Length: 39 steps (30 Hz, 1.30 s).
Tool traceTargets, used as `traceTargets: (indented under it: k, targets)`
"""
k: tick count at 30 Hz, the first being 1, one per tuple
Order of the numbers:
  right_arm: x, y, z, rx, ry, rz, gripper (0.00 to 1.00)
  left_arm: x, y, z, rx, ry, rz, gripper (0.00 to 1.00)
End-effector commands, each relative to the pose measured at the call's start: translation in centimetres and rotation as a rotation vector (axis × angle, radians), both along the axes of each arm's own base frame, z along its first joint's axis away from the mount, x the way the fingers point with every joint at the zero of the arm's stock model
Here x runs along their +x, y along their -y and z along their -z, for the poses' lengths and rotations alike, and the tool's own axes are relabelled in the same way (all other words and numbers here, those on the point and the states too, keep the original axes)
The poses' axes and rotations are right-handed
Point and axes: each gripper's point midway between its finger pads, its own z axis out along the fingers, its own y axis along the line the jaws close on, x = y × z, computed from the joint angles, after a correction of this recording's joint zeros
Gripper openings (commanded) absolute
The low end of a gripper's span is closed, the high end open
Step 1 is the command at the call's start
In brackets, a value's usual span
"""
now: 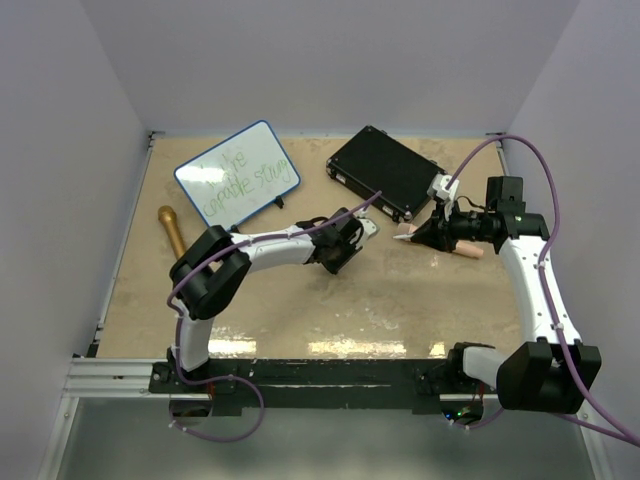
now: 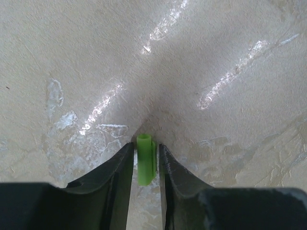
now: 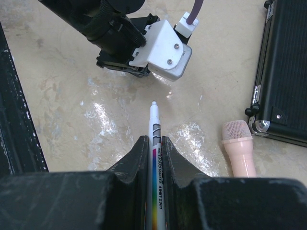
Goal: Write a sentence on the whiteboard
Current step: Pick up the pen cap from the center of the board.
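The whiteboard (image 1: 238, 174), white with a thin blue rim, lies at the back left. The sentence (image 1: 242, 180) is on it in green, in two lines. My right gripper (image 1: 412, 236) (image 3: 154, 139) is shut on a white marker (image 3: 155, 125) with a rainbow band. The marker's bare tip points toward the left arm's wrist (image 3: 144, 38). My left gripper (image 1: 338, 258) (image 2: 146, 146) hangs low over the table's middle. A green marker cap (image 2: 145, 160) sits between its fingers, and a thin gap shows on each side of it.
A black case (image 1: 385, 170) (image 3: 288, 67) lies at the back right. A pink toy microphone (image 1: 465, 250) (image 3: 238, 148) rests beside my right gripper. A brown microphone-shaped object (image 1: 172, 228) lies left of the whiteboard. Walls enclose the table on three sides.
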Motion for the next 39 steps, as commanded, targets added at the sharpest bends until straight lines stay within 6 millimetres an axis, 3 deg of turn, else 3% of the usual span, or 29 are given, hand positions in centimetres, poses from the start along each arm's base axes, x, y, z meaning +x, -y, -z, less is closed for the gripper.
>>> traceTargets:
  k: [1, 9, 16, 21, 22, 23, 25, 28, 39]
  targets:
    - [-0.1, -0.1, -0.4, 0.008, 0.021, -0.008, 0.0, -1.6, -1.4, 1.7, 0.043, -0.055, -0.02, 0.33]
    - [-0.2, -0.1, -0.5, 0.009, 0.023, -0.011, 0.0, -2.3, -2.5, 0.7, 0.021, -0.114, -0.026, 0.34]
    - [-0.2, -0.1, -0.4, 0.008, 0.022, -0.014, 0.0, -2.6, -3.0, 1.2, 0.018, -0.189, -0.02, 0.31]
    - [-0.3, -0.1, -0.4, 0.006, 0.021, -0.016, 0.0, -2.6, -3.3, 2.6, 0.06, -0.219, -0.016, 0.2]
    - [-0.2, -0.1, -0.3, 0.005, 0.023, -0.015, 0.0, -2.6, -3.4, 2.7, 0.063, -0.221, -0.017, 0.16]
    - [-0.2, -0.1, -0.2, 0.004, 0.018, -0.014, 0.0, -2.6, -3.4, 2.8, 0.065, -0.221, -0.014, 0.04]
    - [-0.1, -0.1, -0.1, 0.007, 0.013, -0.017, 0.0, -2.6, -3.5, 3.2, 0.067, -0.219, -0.007, 0.0]
    - [0.0, -0.3, 0.3, 0.018, -0.004, -0.029, 0.0, -2.4, -3.1, 2.9, 0.032, -0.188, 0.034, 0.0]
    - [-0.1, -1.3, 2.7, 0.084, -0.132, -0.111, 0.0, -1.1, -0.7, -1.2, -0.199, 0.056, 0.148, 0.0]
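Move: The green pen cap lies on the tabletop right between my left fingertips, about 1 cm below the hand point and otherwise as good as level with it. From that hand, the pink microphone is some 8 cm ahead and 22 cm to the right, the black case about 27 cm ahead and 10 cm right, and the whiteboard roughly 27 cm ahead and 26 cm left. From my right hand, the cap is about 4 cm ahead, 17 cm left and 20 cm below. With my left hand I slide low over the table, about 1.5 cm left and a little back, tipping the fingers nearer to straight down, then close the half-open fingers and pinch the cap by its rear part. Keeping that grip, I start swinging the fingertips over to the right. Late on, my right hand, still holding the marker, sinks about 3 cm as it tips down some 5 degrees. ##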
